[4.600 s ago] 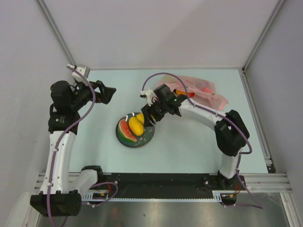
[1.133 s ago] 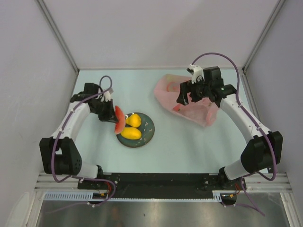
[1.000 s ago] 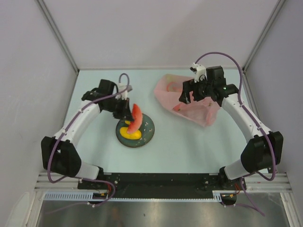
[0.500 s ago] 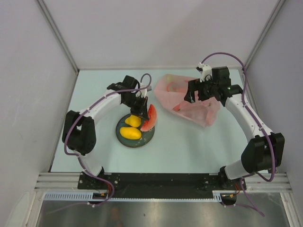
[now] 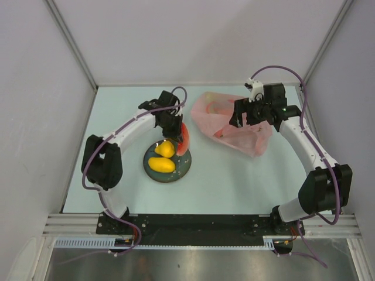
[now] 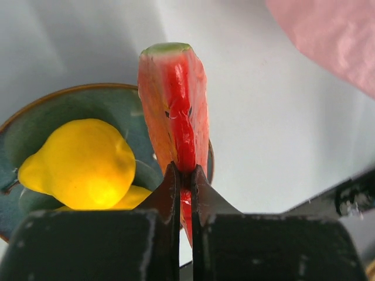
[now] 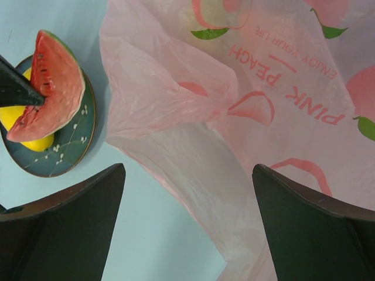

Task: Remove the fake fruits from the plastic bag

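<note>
My left gripper [image 5: 177,127] is shut on the red-green watermelon slice [image 5: 185,140], holding it on edge over the right rim of the dark blue plate [image 5: 180,170]. The left wrist view shows the fingertips [image 6: 182,175] pinching the slice [image 6: 173,105] by its thin red edge. Two yellow mango shapes [image 5: 166,148] [image 5: 160,164] lie on the plate. The pink plastic bag [image 5: 234,126] lies crumpled at the right. My right gripper [image 5: 247,115] hovers over it, open and empty [image 7: 187,181]. What the bag [image 7: 263,111] still holds is hidden.
The plate [image 7: 67,155] sits just left of the bag's edge. Grey walls enclose the pale table on the left, back and right. The right arm arcs along the table's right side.
My left gripper has swung the watermelon slice from left of the plate across to its right rim. The right gripper has moved right from the plate to over the bag, still open.
</note>
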Robot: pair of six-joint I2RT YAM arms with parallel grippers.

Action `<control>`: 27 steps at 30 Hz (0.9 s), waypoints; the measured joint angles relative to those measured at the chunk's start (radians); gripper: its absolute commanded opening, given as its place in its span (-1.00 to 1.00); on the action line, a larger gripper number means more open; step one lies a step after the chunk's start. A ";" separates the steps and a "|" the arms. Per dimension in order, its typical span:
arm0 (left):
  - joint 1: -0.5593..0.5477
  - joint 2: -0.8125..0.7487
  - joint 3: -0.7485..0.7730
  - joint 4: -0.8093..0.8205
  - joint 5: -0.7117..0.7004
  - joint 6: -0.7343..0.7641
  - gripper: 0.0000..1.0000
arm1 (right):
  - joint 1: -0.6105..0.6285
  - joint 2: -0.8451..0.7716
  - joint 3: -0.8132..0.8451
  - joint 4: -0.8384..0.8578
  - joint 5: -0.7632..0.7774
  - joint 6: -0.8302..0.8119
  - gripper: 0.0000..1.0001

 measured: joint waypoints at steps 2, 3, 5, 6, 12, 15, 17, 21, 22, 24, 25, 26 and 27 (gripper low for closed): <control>-0.016 0.021 0.014 -0.001 -0.060 -0.040 -1.00 | 0.000 0.001 0.000 0.000 0.000 0.003 0.91; -0.026 0.032 0.019 -0.003 -0.089 -0.059 -1.00 | 0.000 0.002 0.000 0.000 0.000 0.005 0.91; -0.044 0.046 0.024 -0.010 -0.140 -0.094 -0.99 | 0.000 0.003 0.000 0.000 0.000 0.006 0.91; -0.052 0.050 0.025 -0.015 -0.161 -0.110 -1.00 | 0.000 0.005 0.000 -0.001 0.000 0.006 0.91; -0.092 0.056 0.039 -0.070 -0.348 -0.201 -1.00 | -0.001 0.007 0.000 0.000 0.000 0.006 0.91; -0.100 0.055 0.040 -0.090 -0.408 -0.233 -0.99 | -0.001 0.016 0.000 0.000 0.000 0.006 0.91; -0.100 0.055 0.040 -0.094 -0.425 -0.245 -0.82 | -0.001 0.024 0.000 0.000 0.000 0.006 0.91; -0.100 0.056 0.040 -0.088 -0.416 -0.246 -0.16 | -0.001 0.026 0.000 0.000 0.000 0.006 0.91; -0.100 0.057 0.040 -0.086 -0.410 -0.243 -0.06 | -0.001 0.026 0.000 0.000 0.000 0.006 0.91; -0.100 0.058 0.040 -0.080 -0.393 -0.238 0.24 | -0.001 0.026 0.000 -0.003 0.000 0.006 0.91; -0.100 0.058 0.040 -0.078 -0.386 -0.233 0.27 | -0.001 0.026 0.000 -0.004 0.000 0.005 0.91; -0.100 0.059 0.040 -0.074 -0.373 -0.230 0.36 | -0.001 0.026 0.000 -0.004 0.000 0.005 0.91; -0.100 0.060 0.040 -0.072 -0.367 -0.228 0.42 | -0.001 0.026 0.000 -0.005 0.000 0.004 0.92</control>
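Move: Back and to the left of the left hand, which already holds the watermelon slice, lies the plate, its middle about 7 cm back, 5 cm left and 9 cm below. On it the pear is some 3 cm back and 6 cm left of the hand, and the mango about 8 cm back and 7 cm left. The pink bag's middle lies around 8 cm ahead and 22 cm right. From the right hand, the plate is about 12 cm back and 29 cm left. Lowering the watermelon slice about 2 cm towards the plate's right part, the left hand then swings some 2.5 cm left, turning counter-clockwise and rolling its left side up, each nearly 20 degrees, so the fingers come closer to pointing straight down. There it stops sinking, opens the fingers more than halfway and drifts about a centimetre back to the right, letting go of the slice. ##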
